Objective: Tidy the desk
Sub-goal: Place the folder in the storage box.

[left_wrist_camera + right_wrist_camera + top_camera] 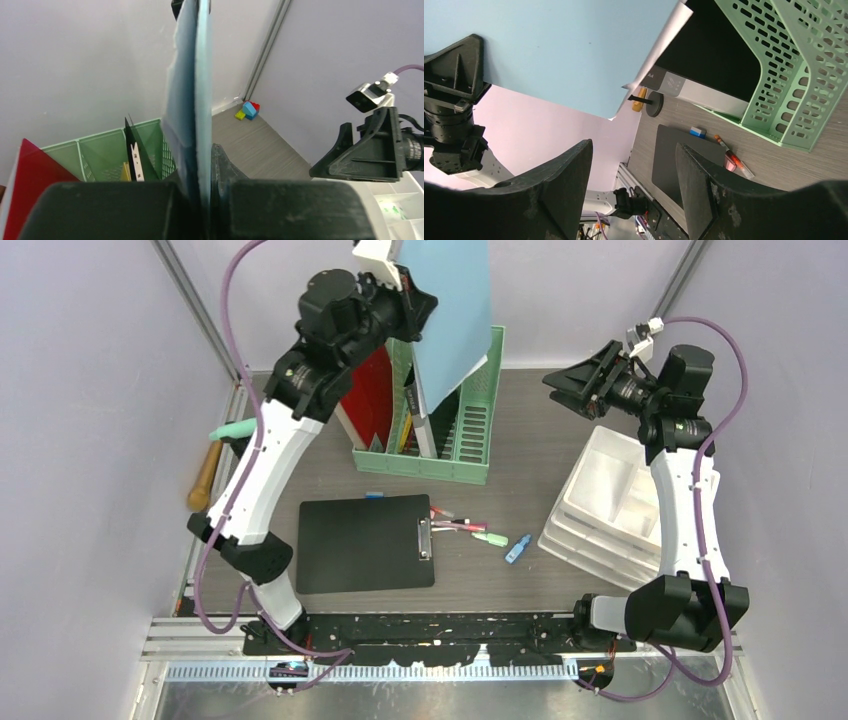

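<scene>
My left gripper [405, 302] is shut on a light blue folder [450, 310], held upright above the mint-green file rack [470, 435] at the back of the desk [540, 430]. In the left wrist view the folder [192, 100] stands edge-on between the pads of that gripper [204, 170], with the rack [100, 155] below and to the left. My right gripper [572, 385] hangs open and empty in the air above the desk's right side, facing the folder. Nothing lies between its fingers [634, 145].
The rack holds a red folder [370, 400] and a black binder [709, 55]. A black clipboard [365, 543], pens [455, 525], a green highlighter [490, 538] and a small blue item [517, 549] lie on the desk. A white drawer unit [610, 510] stands on the right. Two handled tools [205, 475] lie at the left edge.
</scene>
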Available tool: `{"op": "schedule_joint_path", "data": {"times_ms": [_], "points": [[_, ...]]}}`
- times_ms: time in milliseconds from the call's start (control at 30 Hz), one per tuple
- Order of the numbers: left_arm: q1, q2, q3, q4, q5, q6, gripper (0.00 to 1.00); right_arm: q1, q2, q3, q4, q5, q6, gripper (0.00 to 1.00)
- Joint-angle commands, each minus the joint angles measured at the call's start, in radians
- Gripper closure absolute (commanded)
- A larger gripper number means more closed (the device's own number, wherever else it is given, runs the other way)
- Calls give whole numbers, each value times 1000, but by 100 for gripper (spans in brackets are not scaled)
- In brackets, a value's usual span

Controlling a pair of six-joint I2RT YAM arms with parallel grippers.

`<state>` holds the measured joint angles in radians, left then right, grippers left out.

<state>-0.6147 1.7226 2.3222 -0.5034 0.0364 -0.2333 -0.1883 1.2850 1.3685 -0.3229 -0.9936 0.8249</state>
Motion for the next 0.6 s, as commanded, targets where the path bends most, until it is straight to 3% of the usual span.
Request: {"op": "schedule_joint_path", "data": {"times_ms": [0, 567], "points": [[-32, 30, 60, 109, -107, -16, 100, -15, -46, -8, 13, 8, -22, 32], [-85, 210, 88, 178, -261, 3, 100, -22, -47, -17, 17, -3, -14, 32]]}}
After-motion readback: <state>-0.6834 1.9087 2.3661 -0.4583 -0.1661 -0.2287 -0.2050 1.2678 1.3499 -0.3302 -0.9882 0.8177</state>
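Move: The storage box's middle lies about 12 cm ahead of the left hand, no real way to either side, and some 42 cm below. In it the black folder stands roughly 11 cm ahead and 3 cm right of the hand, the red folder about 10 cm ahead and 10 cm left. The black clipboard lies flat some 16 cm back and 12 cm left. From the right hand the box is about 14 cm ahead and 24 cm left, 26 cm lower. Still pinching the blue folder, the left hand brings it down and forward towards the open slots of the storage box, just right of the black folder. It sinks about 6 cm while going nearly as far forward and some 4 cm to the right, turning slightly counter-clockwise, fingers kept shut. ##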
